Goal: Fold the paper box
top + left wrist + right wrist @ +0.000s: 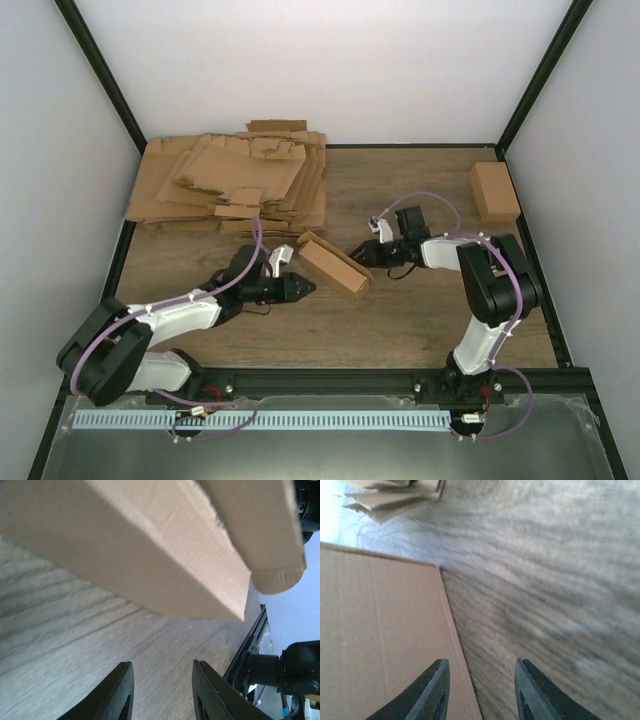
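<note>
The paper box (333, 265), a small brown cardboard carton, lies slanted on the wooden table between my two grippers. My left gripper (305, 288) sits just left of its near end, open and empty. In the left wrist view the box (150, 545) fills the top, with a rounded flap at upper right, and the gripper (162, 663) shows bare table between its fingers. My right gripper (358, 250) is at the box's right side, open. The right wrist view has the box's flat face (380, 630) on the left, under the left finger of the gripper (482, 660).
A thick heap of flat brown cardboard sheets (235, 185) lies at the back left, its edge showing in the right wrist view (395, 492). A small closed carton (494, 190) stands at the back right. A black frame rail (330, 380) runs along the near edge.
</note>
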You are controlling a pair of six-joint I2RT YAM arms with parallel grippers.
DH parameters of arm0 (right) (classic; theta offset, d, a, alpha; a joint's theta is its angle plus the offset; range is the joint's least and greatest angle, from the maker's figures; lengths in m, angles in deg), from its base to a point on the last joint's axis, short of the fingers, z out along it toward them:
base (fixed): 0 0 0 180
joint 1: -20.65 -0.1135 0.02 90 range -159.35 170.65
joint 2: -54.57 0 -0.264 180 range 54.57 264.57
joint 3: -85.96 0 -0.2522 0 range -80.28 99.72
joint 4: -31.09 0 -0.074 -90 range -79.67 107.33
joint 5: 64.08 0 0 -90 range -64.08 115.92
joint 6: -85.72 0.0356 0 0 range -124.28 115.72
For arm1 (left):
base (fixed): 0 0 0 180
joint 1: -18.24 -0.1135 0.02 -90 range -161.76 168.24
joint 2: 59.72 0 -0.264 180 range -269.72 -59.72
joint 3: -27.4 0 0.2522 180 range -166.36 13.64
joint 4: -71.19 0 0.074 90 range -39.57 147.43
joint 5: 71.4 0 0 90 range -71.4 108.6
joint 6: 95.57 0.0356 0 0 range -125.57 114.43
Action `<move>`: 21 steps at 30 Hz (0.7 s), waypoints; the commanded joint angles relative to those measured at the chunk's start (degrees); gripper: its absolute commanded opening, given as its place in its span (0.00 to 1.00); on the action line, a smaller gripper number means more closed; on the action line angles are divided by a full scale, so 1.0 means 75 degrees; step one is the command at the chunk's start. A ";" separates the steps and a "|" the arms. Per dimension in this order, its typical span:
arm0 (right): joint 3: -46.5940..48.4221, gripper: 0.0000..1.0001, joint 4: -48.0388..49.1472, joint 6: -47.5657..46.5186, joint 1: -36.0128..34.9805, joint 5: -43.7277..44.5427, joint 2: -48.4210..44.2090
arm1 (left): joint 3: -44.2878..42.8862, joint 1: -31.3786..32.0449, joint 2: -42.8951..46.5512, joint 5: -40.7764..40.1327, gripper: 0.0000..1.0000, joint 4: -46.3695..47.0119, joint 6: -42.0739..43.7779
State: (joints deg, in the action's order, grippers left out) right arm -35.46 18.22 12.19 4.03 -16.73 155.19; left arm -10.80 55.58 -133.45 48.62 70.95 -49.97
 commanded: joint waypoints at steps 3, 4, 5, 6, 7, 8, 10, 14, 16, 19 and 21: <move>0.1008 0.40 -0.0684 -0.0507 0.0023 0.0204 0.0006 | -0.0636 0.0143 -0.0814 -0.0081 0.35 0.1051 -0.0028; 0.1167 0.40 -0.0751 -0.0562 0.0014 0.0152 0.0162 | -0.0705 0.0167 -0.0955 -0.0104 0.35 0.1103 -0.0054; 0.1294 0.40 -0.0808 -0.0599 0.0009 0.0107 0.0333 | -0.0757 0.0191 -0.1129 -0.0111 0.35 0.1180 -0.0072; 0.1391 0.40 -0.0834 -0.0613 0.0007 0.0047 0.0516 | -0.0814 0.0224 -0.1236 -0.0113 0.35 0.1250 -0.0095; 0.1449 0.40 -0.0830 -0.0627 -0.0015 -0.0031 0.0602 | -0.0868 0.0249 -0.1336 -0.0121 0.35 0.1307 -0.0112; 0.1486 0.40 -0.0815 -0.0629 -0.0061 -0.0074 0.0730 | -0.0926 0.0292 -0.1427 -0.0138 0.34 0.1328 -0.0117; 0.1548 0.40 -0.0795 -0.0656 -0.0194 -0.0116 0.0864 | -0.1085 0.0360 -0.1573 -0.0214 0.34 0.1279 -0.0093; 0.1654 0.40 -0.0862 -0.0811 -0.0482 -0.0254 0.1067 | -0.1221 0.0499 -0.1735 -0.0376 0.35 0.1224 -0.0074; 0.1633 0.40 -0.0798 -0.0859 -0.0572 -0.0443 0.1118 | -0.1268 0.0537 -0.1774 -0.0413 0.36 0.1175 -0.0048; 0.1584 0.40 -0.0706 -0.0968 -0.0710 -0.0628 0.1140 | -0.1304 0.0593 -0.1774 -0.0473 0.37 0.0985 0.0000; 0.1571 0.40 -0.0704 -0.1075 -0.0803 -0.0734 0.1146 | -0.1293 0.0644 -0.1722 -0.0525 0.37 0.0837 0.0019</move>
State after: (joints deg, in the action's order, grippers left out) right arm -24.99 12.64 6.66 -0.81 -19.22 163.39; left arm -19.39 59.69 -146.46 45.91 77.74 -50.80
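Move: The paper box stands tilted across my front between the hands. Its middle is about 4 cm ahead of my left hand, 5 cm to its right and some 3 cm lower. From my right hand it lies about 3 cm back and 4 cm to the left, roughly level in height. The raised flap along its far side is some 8 cm ahead and 6 cm right of my left hand. The cardboard stack is about 24 cm ahead and 20 cm left of that hand, 6 cm lower. I bring both hands in on the box from opposite sides. My left hand slides some 5 cm right and a little forward to its near side at nearly constant height, slowing at the end. My right hand arcs first forward and up, then back, down and left behind the box, ending about 4 cm left of its start and turned some 10 degrees counter-clockwise. Both grippers stay partly open. ##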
